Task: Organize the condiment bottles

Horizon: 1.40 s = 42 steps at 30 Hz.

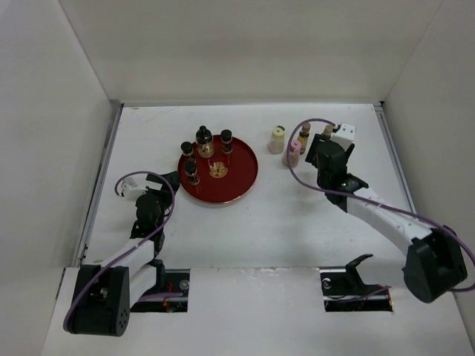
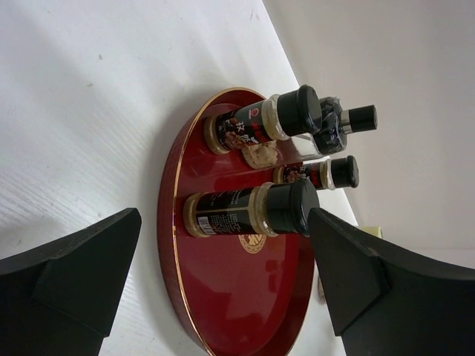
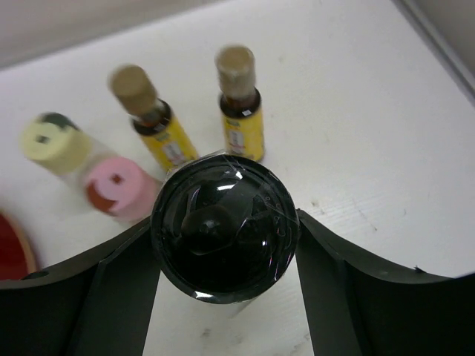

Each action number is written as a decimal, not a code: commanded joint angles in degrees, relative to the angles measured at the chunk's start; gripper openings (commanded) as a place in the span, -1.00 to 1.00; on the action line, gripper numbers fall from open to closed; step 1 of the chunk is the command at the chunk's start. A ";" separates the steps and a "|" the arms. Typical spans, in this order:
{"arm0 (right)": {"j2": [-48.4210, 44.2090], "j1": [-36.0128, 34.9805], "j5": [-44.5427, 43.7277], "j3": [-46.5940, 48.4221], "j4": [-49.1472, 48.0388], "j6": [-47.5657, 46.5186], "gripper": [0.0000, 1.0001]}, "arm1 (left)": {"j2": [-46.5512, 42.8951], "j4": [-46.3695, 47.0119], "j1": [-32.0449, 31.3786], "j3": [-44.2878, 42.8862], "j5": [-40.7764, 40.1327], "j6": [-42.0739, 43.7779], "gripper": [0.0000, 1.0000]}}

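Several dark condiment bottles with black caps [image 1: 204,142] stand on the round red tray [image 1: 241,182]; the left wrist view shows them [image 2: 245,211] on that tray [image 2: 223,297]. To the right of the tray stand a cream-capped bottle [image 1: 277,139], a pink-capped one [image 1: 293,153] and two amber ones [image 1: 304,137]. My right gripper [image 1: 326,154] is beside these. It is shut on the wide black cap of a bottle [image 3: 223,230], with a finger [image 3: 119,289] pressed to each side. That bottle is hidden under the gripper in the top view. My left gripper [image 1: 159,189] stands open at the tray's left edge, holding nothing.
White walls enclose the table on the left, back and right. A metal rail [image 1: 100,178] runs along the left edge. The right arm's cable [image 1: 297,174] loops over the table near the pink-capped bottle.
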<state>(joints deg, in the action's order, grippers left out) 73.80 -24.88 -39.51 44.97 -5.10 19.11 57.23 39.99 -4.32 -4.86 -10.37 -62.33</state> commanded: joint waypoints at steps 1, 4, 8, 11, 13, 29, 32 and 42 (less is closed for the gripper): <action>-6.90 -4.85 -4.26 4.76 -3.34 -3.29 0.12 | -0.46 2.82 -0.73 -0.59 -0.96 0.62 1.00; -7.97 -10.21 -1.99 8.37 -3.77 -5.65 0.16 | 0.07 2.82 -0.65 -0.67 -0.71 0.45 1.00; -2.28 -16.54 5.65 12.94 -8.77 -7.43 0.15 | -0.54 2.64 -0.82 -0.59 -1.32 0.63 1.00; 6.76 -20.50 9.26 18.73 -10.28 -6.46 0.13 | -0.54 2.73 -0.21 -0.32 -0.88 0.45 1.00; 12.39 -22.87 10.41 22.78 -10.98 -6.46 0.13 | -0.89 2.38 -0.21 -0.41 -1.23 0.62 1.00; 43.97 -27.10 17.97 44.59 -12.12 -4.53 0.18 | -0.02 2.55 0.14 -0.41 -0.18 0.19 1.00; 45.90 -27.01 17.80 44.68 -11.95 -4.00 0.27 | 0.42 2.55 -0.03 -0.50 -0.44 0.28 1.00; 42.50 -26.84 17.27 43.11 -12.91 -2.77 0.90 | -0.10 2.47 0.41 -0.50 -0.26 0.54 1.00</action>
<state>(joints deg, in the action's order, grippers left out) 120.68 -51.77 -22.02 86.70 -13.47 15.55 57.98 40.07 -4.16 -4.86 -10.48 -62.13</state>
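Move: The right hand already holds the dark bottle raised; its free spot, mid red tray, lies some 37 cm left, 3 ahead and 15 below. Round that spot, all about 12 cm below this hand, stand the big jar (41 left, 9 ahead), the right spice bottle (33 left, 10 ahead) and the front spice bottle (46 left, 1 back). From the left hand, the spot is roughly 18 cm right, 4 ahead, 8 lower. Right hand arcs the dark bottle some 37 cm left, turning 45 degrees counter-clockwise, onto the tray, then opens. ##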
